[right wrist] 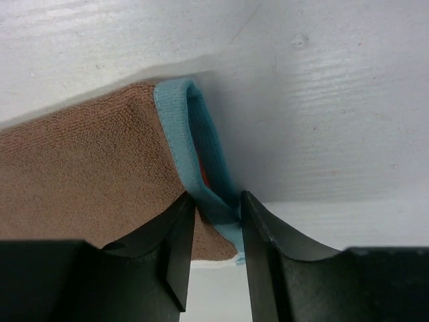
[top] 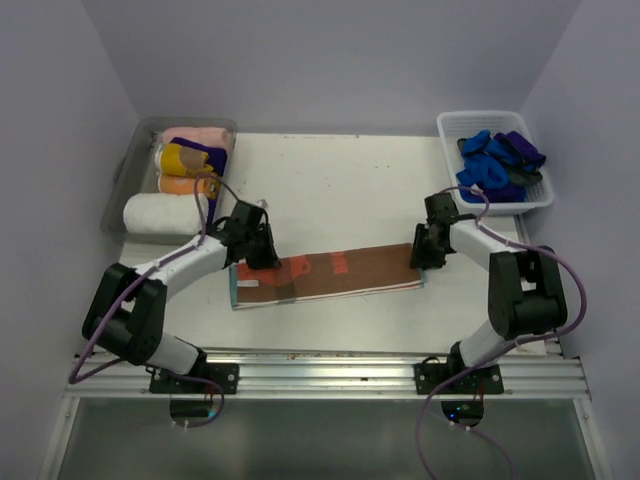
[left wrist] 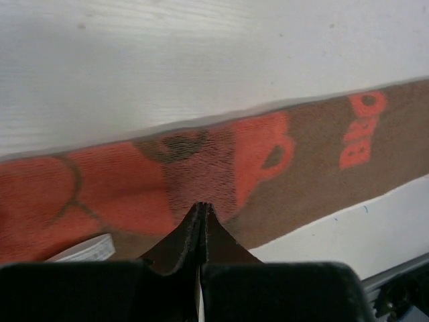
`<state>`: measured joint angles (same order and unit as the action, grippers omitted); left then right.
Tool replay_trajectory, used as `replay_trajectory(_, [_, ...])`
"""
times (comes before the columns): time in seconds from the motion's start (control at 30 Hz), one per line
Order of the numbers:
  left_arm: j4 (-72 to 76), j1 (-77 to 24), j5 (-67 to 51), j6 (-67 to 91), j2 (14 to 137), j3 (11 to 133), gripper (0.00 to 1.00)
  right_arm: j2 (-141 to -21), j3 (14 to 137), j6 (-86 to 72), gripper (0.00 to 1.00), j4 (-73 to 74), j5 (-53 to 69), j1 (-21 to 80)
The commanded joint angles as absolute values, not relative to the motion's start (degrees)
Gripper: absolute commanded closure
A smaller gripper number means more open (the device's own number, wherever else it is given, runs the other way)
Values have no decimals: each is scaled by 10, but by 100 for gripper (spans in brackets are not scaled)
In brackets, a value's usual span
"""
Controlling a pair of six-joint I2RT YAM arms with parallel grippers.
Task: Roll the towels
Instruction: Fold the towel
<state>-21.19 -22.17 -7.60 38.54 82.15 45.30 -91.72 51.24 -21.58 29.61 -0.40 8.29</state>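
Note:
A rust-brown towel [top: 330, 275] with orange print lies flat on the table as a long folded strip. My left gripper [top: 262, 258] is shut, and its tips [left wrist: 201, 206] are just above the towel's [left wrist: 308, 168] printed left part, holding nothing. My right gripper [top: 425, 255] is at the strip's right end. In the right wrist view its jaws [right wrist: 218, 201] stand partly apart. The towel's [right wrist: 87, 174] curled teal hem [right wrist: 177, 127] runs between the two fingers and touches both.
A clear grey tray [top: 120, 185] at the back left holds rolled pink [top: 198, 137], mustard [top: 185, 158], purple [top: 212, 155], orange [top: 185, 184] and white [top: 162, 215] towels. A white slotted basket [top: 480, 117] at the back right holds loose blue and purple towels [top: 485, 170].

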Motion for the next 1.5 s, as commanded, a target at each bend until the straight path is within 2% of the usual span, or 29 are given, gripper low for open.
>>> replay_trajectory(0.0, [-162, -267, -107, 419, 860, 520, 100, -932, 526, -206, 65, 280, 21, 84])
replay_trajectory(0.03, [-161, -288, -110, 423, 871, 530, 100, -930, 522, -207, 70, 280, 15, 84])
replay_trajectory(0.07, [-159, -297, -111, 426, 894, 540, 100, -927, 520, -208, 83, 279, 11, 84])
replay_trajectory(0.17, [-152, -323, -101, 429, 936, 575, 100, -904, 513, -213, 100, 283, -12, 84])
replay_trajectory(0.57, [-113, -369, -136, 437, 1060, 658, 100, -781, 514, -220, 100, 332, -48, 84])
replay_trajectory(0.93, [-166, -400, -90, 426, 1163, 775, 100, -753, 533, -219, 100, 362, -45, 86])
replay_trajectory(1.1, [-175, -402, -97, 422, 1194, 787, 100, -719, 557, -219, 100, 382, -46, 85])
replay_trajectory(1.2, [-203, -404, -103, 415, 1162, 794, 100, -706, 576, -209, 100, 397, -40, 85])
replay_trajectory(1.33, [-221, -404, -62, 407, 1024, 767, 100, -701, 585, -203, 100, 407, -39, 86])
replay_trajectory(1.47, [-267, -379, -33, 392, 947, 720, 100, -700, 589, -205, 100, 410, -55, 87])
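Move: The towel's blue right hem runs between the right hand's open fingers, its middle within about 1 cm of that hand and a little ahead. From the same hand, the towel's red lettering is about 23 cm left and 2 cm ahead, and the white basket some 33 cm ahead and 23 cm right. From the left hand, the lettering lies about 20 cm right, 4 cm ahead and 4 cm below; the towel's white tag is 7 cm left and 3 cm back. The towel's right hem is pinched as the right fingers close on it, then raised about 12 cm in two steps, the fingertips tilting some 15 degrees outward. Meanwhile the left hand, fingers still shut, sweeps about 19 cm right and a little forward, low along the towel towards the lettering, dipping twice and turning clockwise, then rises some 7 cm and eases back left. ##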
